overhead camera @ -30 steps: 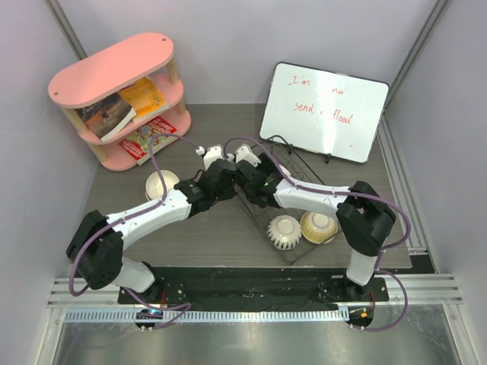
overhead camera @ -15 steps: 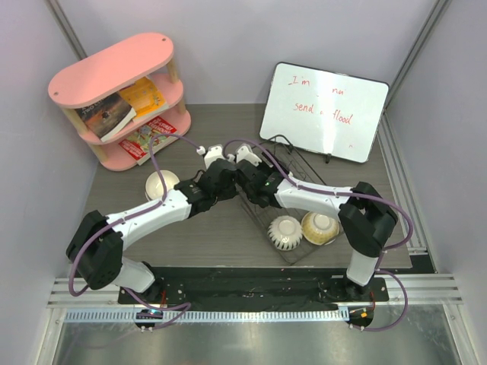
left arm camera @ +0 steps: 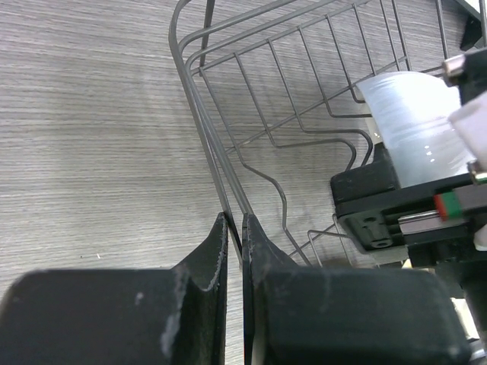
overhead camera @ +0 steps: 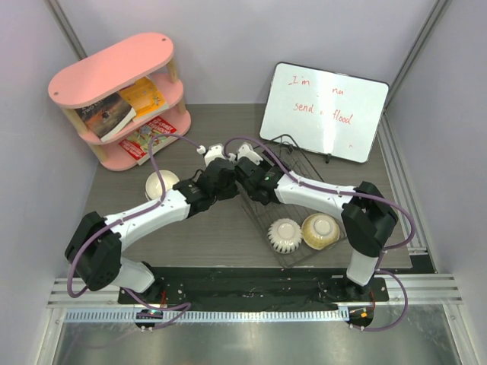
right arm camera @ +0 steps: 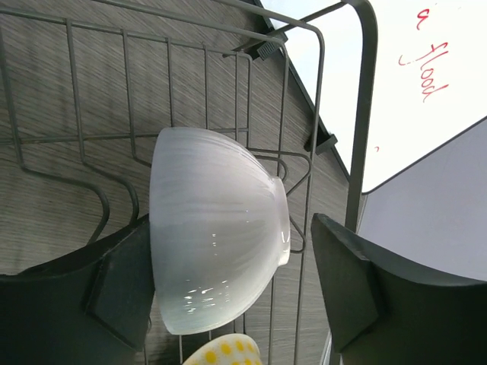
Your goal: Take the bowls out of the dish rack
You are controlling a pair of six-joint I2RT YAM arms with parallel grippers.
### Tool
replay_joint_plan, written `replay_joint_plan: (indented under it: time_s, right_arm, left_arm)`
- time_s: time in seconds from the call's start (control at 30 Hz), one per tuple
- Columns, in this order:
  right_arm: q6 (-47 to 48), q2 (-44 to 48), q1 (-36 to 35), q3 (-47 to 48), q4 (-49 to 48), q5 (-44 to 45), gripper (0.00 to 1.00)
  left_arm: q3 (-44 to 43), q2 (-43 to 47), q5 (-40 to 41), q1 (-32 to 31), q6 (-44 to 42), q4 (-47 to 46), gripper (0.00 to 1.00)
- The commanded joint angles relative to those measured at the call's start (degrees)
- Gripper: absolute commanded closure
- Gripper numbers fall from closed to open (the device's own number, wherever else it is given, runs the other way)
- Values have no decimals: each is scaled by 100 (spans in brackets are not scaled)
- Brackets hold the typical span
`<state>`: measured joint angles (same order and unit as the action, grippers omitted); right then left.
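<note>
The black wire dish rack (overhead camera: pixel 298 199) lies slantwise on the table. My left gripper (left arm camera: pixel 234 224) is shut on the rack's left rim wire (left arm camera: pixel 217 163), seen from above as left gripper (overhead camera: pixel 222 173). My right gripper (right arm camera: pixel 228 224) hangs open inside the rack around a white ribbed bowl (right arm camera: pixel 217 243) lying on its side; a gap shows between its foot and the right finger (right arm camera: pixel 358 281). In the top view the right gripper (overhead camera: pixel 251 176) hides that bowl. A yellow-dotted bowl (right arm camera: pixel 224 353) lies beside it. Two pale bowls (overhead camera: pixel 285 233) (overhead camera: pixel 319 230) sit at the rack's near end. A cream bowl (overhead camera: pixel 161 184) stands on the table.
A pink shelf (overhead camera: pixel 122 91) with books stands at the back left. A whiteboard (overhead camera: pixel 323 110) on an easel leans behind the rack's far end. Both forearms meet over the rack's left rim. The table's front edge (overhead camera: pixel 251 266) runs just behind the arm bases.
My right gripper's jaws have spread wider and it has shifted slightly toward the back. The rack's bowls at the near end moved a touch. The left gripper holds as before.
</note>
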<state>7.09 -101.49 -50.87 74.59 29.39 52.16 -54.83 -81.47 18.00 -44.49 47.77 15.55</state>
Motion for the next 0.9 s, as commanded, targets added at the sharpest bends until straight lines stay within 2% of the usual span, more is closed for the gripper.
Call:
replay_joint_plan:
  time_s: [0.0, 0.03, 0.07, 0.13, 0.17, 0.23, 0.27, 0.37, 0.43, 0.53, 0.57, 0.87]
  right_arm:
    - [179, 367, 447, 399, 164, 1789, 32]
    - [100, 289, 447, 399, 164, 1745, 37]
    - [65, 244, 447, 390, 155, 1701, 48]
    - [38, 200, 438, 416, 164, 1552, 49]
    - [29, 191, 420, 451, 199, 1517, 61]
    - [64, 191, 394, 539, 199, 1507, 71]
    - [99, 217, 394, 574, 199, 1455, 81]
    - [178, 235, 394, 706, 208, 1367, 83]
    - [257, 218, 394, 803, 199, 1297, 89]
    - [319, 165, 394, 838, 208, 1235, 93]
    - [310, 147, 394, 829, 234, 1226, 99]
    - [-41, 209, 280, 750, 603, 717, 99]
  left_arm:
    - [218, -53, 415, -25, -523, 1890, 100]
    - [218, -44, 415, -25, -532, 1899, 100]
    - [218, -44, 424, -25, -532, 1899, 100]
    - [218, -35, 433, -25, -540, 1916, 100]
    - [236, -44, 433, -25, -541, 1908, 100]
    - [236, -88, 433, -25, -541, 1908, 100]
    - [236, -97, 424, -25, -532, 1908, 100]
    - [192, -176, 397, -25, -532, 1916, 100]
    - [166, -202, 362, -25, -523, 1908, 100]
    - [148, -211, 362, -25, -532, 1899, 100]
    - [157, -211, 380, -25, -532, 1916, 100]
    - [60, -202, 511, -25, -567, 2013, 100]
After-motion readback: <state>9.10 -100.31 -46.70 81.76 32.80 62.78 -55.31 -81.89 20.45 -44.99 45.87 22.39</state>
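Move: The white bowl stands on edge in the rack, between the open fingers of my right hand, its middle about 2 cm ahead and 2 cm below. The fluted bowl lies some 15 cm back, neither left nor right, and the yellow bowl about 13 cm back and 8 cm to the right, both roughly 8 cm below. My left hand already has the rack's side rail in its fingertips; the white bowl is about 6 cm ahead, 11 cm right and 2 cm below it. I close my wide-open right fingers on the white bowl, squeezing more firmly as they come in, then my hand springs up about 7 cm and 4 cm right, slightly forward, turning clockwise and tipping up some 10 degrees, and ends almost shut, pinching the rim. My left hand keeps its pinch on the rack rail, shifting about 2 cm left and down and a little back. ##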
